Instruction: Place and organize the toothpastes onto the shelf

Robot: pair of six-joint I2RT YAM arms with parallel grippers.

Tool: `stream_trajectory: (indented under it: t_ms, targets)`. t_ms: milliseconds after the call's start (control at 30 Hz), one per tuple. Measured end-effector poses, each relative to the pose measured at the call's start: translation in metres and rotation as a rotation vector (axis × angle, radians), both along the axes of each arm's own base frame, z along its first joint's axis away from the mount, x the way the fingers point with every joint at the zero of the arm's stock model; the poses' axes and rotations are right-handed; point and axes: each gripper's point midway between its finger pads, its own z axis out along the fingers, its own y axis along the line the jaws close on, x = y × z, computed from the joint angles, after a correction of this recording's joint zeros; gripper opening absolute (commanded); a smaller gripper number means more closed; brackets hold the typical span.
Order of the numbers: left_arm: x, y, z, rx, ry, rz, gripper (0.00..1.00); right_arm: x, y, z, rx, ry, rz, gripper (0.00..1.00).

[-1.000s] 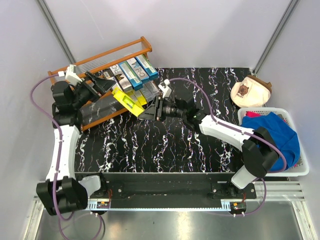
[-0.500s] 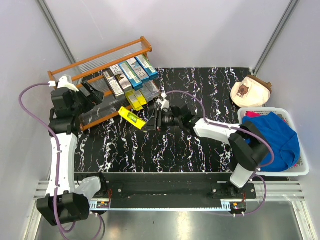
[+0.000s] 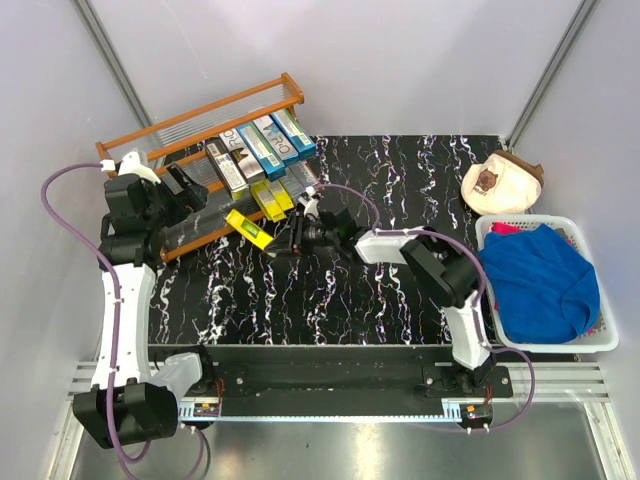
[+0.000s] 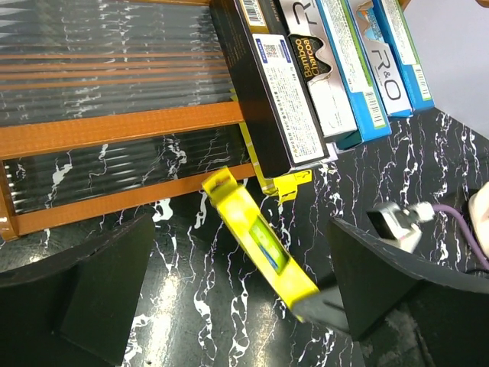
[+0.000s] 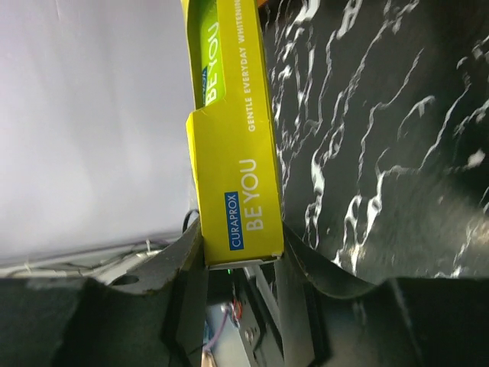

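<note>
The shelf (image 3: pixel 205 108), an orange-brown wooden rack, stands at the back left. Black, silver and blue toothpastes (image 3: pixel 258 145) lie side by side on its upper tier, and yellow ones (image 3: pixel 272 197) sit on the lower tier. My right gripper (image 3: pixel 283 238) is shut on the end of a yellow toothpaste carton (image 3: pixel 246 228). The carton (image 4: pixel 256 237) is tilted, its free end close to the shelf's lower front rail (image 4: pixel 114 202). In the right wrist view the carton (image 5: pixel 233 153) sits pinched in the right gripper (image 5: pixel 237 248). My left gripper (image 3: pixel 186 190) hangs open beside the shelf front, holding nothing.
A white basket (image 3: pixel 600 342) holding a blue cloth (image 3: pixel 540 280) sits at the right edge. A beige cap-like object (image 3: pixel 502 182) lies behind it. A black marbled mat (image 3: pixel 330 300) covers the table.
My right arm has swung left, carrying the yellow carton closer to the shelf's lower tier. The left gripper pulled back to the left a second ago and has since held still.
</note>
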Motion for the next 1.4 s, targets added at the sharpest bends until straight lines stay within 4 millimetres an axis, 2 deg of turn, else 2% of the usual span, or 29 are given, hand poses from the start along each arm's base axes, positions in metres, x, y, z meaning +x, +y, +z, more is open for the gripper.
stream_trajectory:
  t_ms: [333, 600, 767, 900, 1000, 1067, 1100, 1133, 1200, 1267, 1333, 1400]
  targets:
    - [0.0, 0.0, -0.003, 0.01, 0.008, -0.006, 0.99, 0.049, 0.028, -0.058, 0.068, 0.131, -0.189, 0.22]
    - [-0.001, 0.0, -0.008, 0.011, 0.02, -0.008, 0.99, 0.092, 0.043, -0.049, 0.143, 0.141, -0.338, 0.22]
    - [0.0, 0.0, -0.008, 0.013, 0.02, -0.009, 0.99, 0.111, 0.052, -0.059, 0.175, 0.193, -0.4, 0.23]
    - [0.0, 0.0, -0.008, 0.014, 0.019, -0.011, 0.99, 0.123, 0.06, -0.058, 0.209, 0.219, -0.418, 0.27]
    - [0.0, 0.0, -0.008, 0.015, 0.019, -0.012, 0.99, 0.127, 0.063, -0.058, 0.222, 0.235, -0.43, 0.34]
    - [-0.001, 0.0, -0.009, 0.018, 0.021, -0.013, 0.99, 0.129, 0.063, -0.057, 0.221, 0.239, -0.436, 0.44]
    - [-0.001, 0.0, -0.01, 0.019, 0.022, -0.014, 0.99, 0.129, 0.063, -0.058, 0.218, 0.24, -0.438, 0.54]
    - [-0.001, 0.0, -0.011, 0.019, 0.025, -0.014, 0.99, 0.129, 0.063, -0.058, 0.217, 0.239, -0.438, 0.7]
    - [-0.001, 0.0, -0.013, 0.018, 0.029, -0.014, 0.99, 0.13, 0.061, -0.062, 0.199, 0.235, -0.445, 0.81]
    - [-0.001, 0.0, -0.014, 0.018, 0.031, -0.015, 0.99, 0.132, 0.061, -0.054, 0.201, 0.199, -0.443, 0.93]
    - [-0.001, 0.0, -0.014, 0.018, 0.032, -0.016, 0.99, 0.133, 0.058, -0.05, 0.195, 0.195, -0.45, 1.0]
    - [-0.002, 0.0, -0.014, 0.018, 0.032, -0.017, 0.99, 0.131, 0.05, -0.048, 0.166, 0.185, -0.461, 1.0]
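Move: The right hand grips one end of the last yellow toothpaste. Its slot in the lower tier of the shelf centres some 17 cm ahead, 11 cm left and 8 cm below that hand. The nearest yellow box already stored lies 5 cm to the right of the slot and slightly farther out; a black box sits above the slot on the upper tier. From the left hand, the slot is about 12 cm ahead, 7 cm right and 22 cm down. Still pinching the yellow toothpaste by its near end, the right hand feeds it into the lower tier beside the stored yellow ones, going about 13 cm forward with some 6 cm left and 5 cm down, most of the sinking early on. The wrist turns about 25 degrees clockwise on the way; once the reach has stopped, the fingers open wide, let go and rise about a centimetre. ##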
